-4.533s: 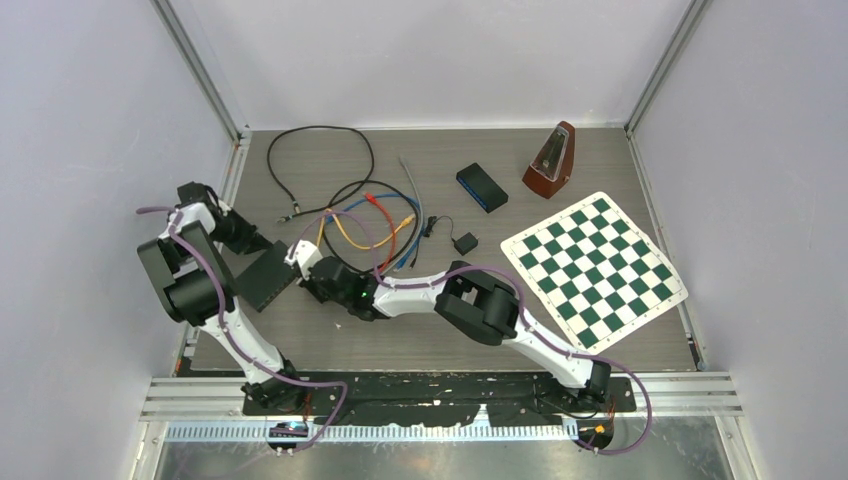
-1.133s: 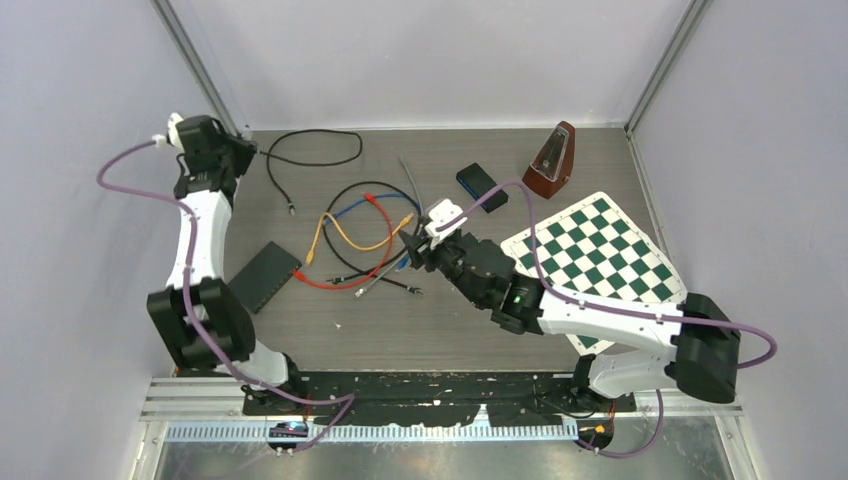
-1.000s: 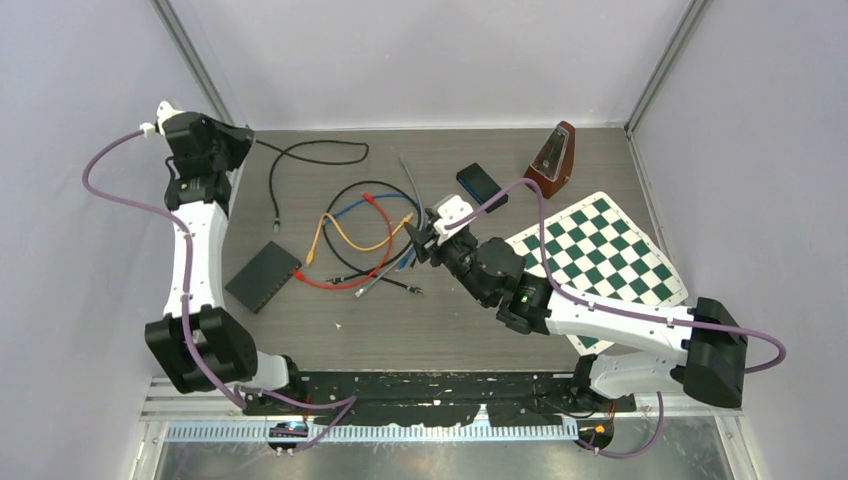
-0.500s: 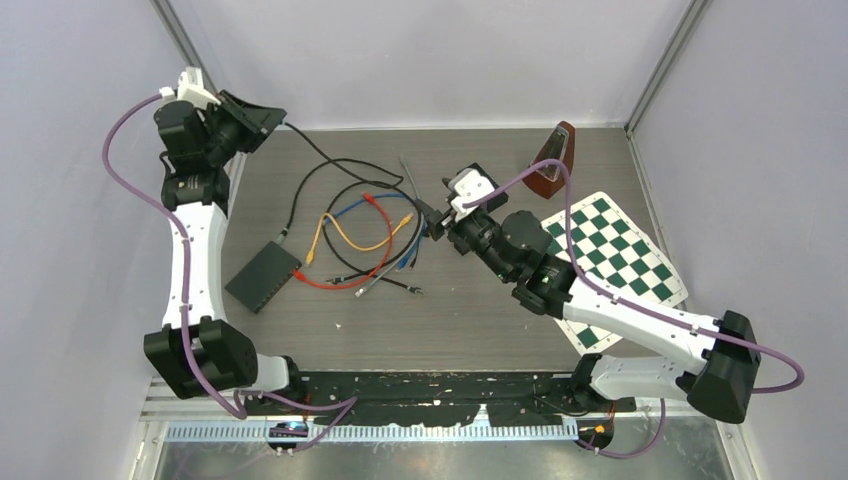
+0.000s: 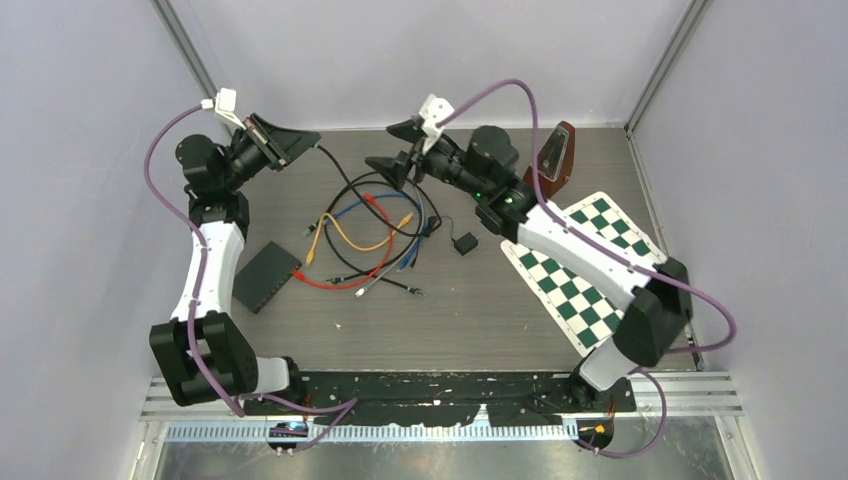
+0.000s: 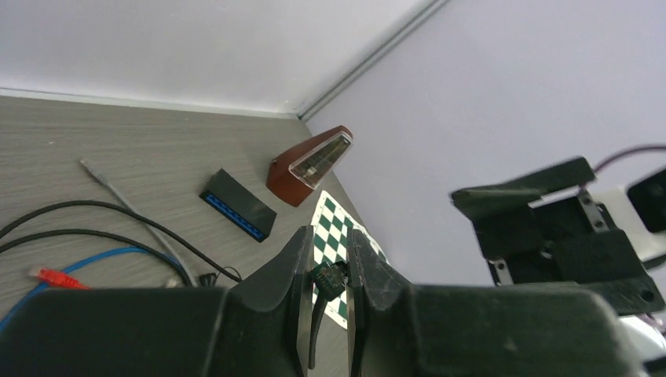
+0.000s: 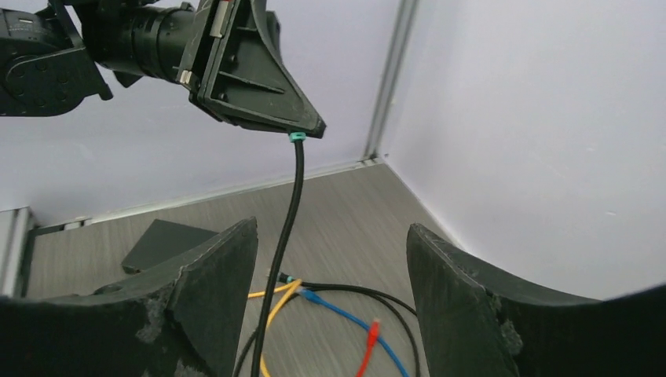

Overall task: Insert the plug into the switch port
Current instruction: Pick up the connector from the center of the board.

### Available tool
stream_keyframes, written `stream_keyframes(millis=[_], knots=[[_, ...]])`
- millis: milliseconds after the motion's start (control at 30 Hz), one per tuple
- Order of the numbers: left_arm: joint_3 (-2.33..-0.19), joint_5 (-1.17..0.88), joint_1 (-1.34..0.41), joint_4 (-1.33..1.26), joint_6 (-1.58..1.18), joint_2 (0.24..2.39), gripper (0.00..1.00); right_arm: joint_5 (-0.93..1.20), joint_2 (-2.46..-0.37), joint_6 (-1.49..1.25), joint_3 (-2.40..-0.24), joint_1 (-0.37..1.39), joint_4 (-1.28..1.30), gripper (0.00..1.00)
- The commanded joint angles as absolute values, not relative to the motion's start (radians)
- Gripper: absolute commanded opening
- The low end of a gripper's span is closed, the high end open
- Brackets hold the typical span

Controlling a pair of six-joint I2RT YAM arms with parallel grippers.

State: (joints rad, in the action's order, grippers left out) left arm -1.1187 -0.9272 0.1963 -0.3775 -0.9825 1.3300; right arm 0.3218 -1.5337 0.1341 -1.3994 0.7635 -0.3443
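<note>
My left gripper (image 5: 308,143) is raised above the table's back left and shut on the plug (image 6: 330,278), a dark connector with a teal tip (image 7: 296,136). Its black cable (image 7: 286,220) hangs down to the tangle on the table. My right gripper (image 5: 396,148) hovers open at the same height just to the right, facing the left one. In the right wrist view the hanging cable shows between the wide-apart jaws (image 7: 331,228), touching neither finger. The flat black switch (image 5: 267,276) lies on the table at the left, far below both grippers (image 7: 161,243).
Red, blue, yellow, grey and black cables (image 5: 370,235) are tangled mid-table. A small black adapter (image 5: 464,243) lies beside them. A black box with a blue port face (image 6: 238,215), a brown metronome (image 6: 310,161) and a chessboard (image 5: 590,270) are to the right.
My left gripper has lifted the plug and swung it back and to the right. My right arm has risen from the table's middle to the back, its jaws spreading wider.
</note>
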Motion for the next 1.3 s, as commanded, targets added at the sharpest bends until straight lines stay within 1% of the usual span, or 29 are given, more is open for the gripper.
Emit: stream_keyframes(millis=[0,133,267,367,433,467,500,533,567,600,667,733,800,967,1133,1267], knots=[[-1.136,-1.033,0.176,-0.558,-1.031,1.325,0.0,0.517,-1.649,0.04,-1.584,0.762,-0.316,0.75],[-1.131,-1.066,0.167,-0.642,-1.101,1.331,0.0,0.577,-1.757,-0.034,-1.65,0.762,-0.374,0.72],[-1.131,-1.082,0.16,-0.634,-1.101,1.324,0.0,0.627,-1.845,-0.076,-1.743,0.768,-0.362,0.68],[-1.123,-1.092,0.155,-0.633,-1.099,1.322,0.0,0.632,-1.884,-0.07,-1.769,0.783,-0.361,0.66],[-1.119,-1.101,0.154,-0.631,-1.098,1.322,0.0,0.623,-1.904,-0.069,-1.783,0.788,-0.363,0.6],[-1.118,-1.104,0.153,-0.627,-1.097,1.323,0.01,0.618,-1.908,-0.07,-1.784,0.788,-0.367,0.48],[-1.119,-1.106,0.153,-0.617,-1.095,1.324,0.06,0.608,-1.913,-0.071,-1.775,0.788,-0.382,0.39],[-1.12,-1.107,0.155,-0.603,-1.089,1.324,0.09,0.603,-1.913,-0.072,-1.766,0.789,-0.393,0.22],[-1.123,-1.104,0.156,-0.585,-1.085,1.324,0.18,0.596,-1.906,-0.068,-1.741,0.79,-0.417,0.1],[-1.125,-1.099,0.157,-0.564,-1.081,1.322,0.25,0.588,-1.897,-0.064,-1.726,0.79,-0.429,0.07],[-1.129,-1.081,0.162,-0.538,-1.083,1.312,0.38,0.566,-1.877,-0.049,-1.688,0.79,-0.448,0.05],[-1.131,-1.057,0.167,-0.495,-1.072,1.294,0.56,0.545,-1.859,-0.02,-1.659,0.789,-0.448,0.05],[-1.141,-1.049,0.169,-0.441,-1.046,1.274,0.63,0.527,-1.841,-0.008,-1.634,0.791,-0.442,0.05],[-1.171,-1.016,0.17,-0.23,-0.916,1.226,0.67,0.525,-1.816,-0.007,-1.595,0.79,-0.429,0.05],[-1.212,-0.963,0.17,0.021,-0.769,1.193,0.66,0.511,-1.787,0.019,-1.555,0.79,-0.439,0.05],[-1.217,-0.927,0.173,0.087,-0.739,1.156,0.66,0.469,-1.75,0.062,-1.532,0.79,-0.394,0.05]])
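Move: The black plug is already in the left hand's shut fingers, only about 1 cm ahead and 1 cm right of its hand point, with its black cable hanging down. From the open right hand the black plug lies about 15 cm left, 5 cm ahead and 4 cm lower. Well below on the table, some 39 cm under the right hand, the red cable's end lies about 14 cm ahead and 8 cm left, the black switch 34 cm left and 8 cm back. The black plug changes hands in the air: the right hand sweeps some 10 cm left and about 5 cm down, turning counter-clockwise, and pinches the cable just behind the plug, while the left draws back and right. Then the left fingers open and let go, backing off slightly, as the right sinks about 4 cm more, finally easing right and slightly up. ##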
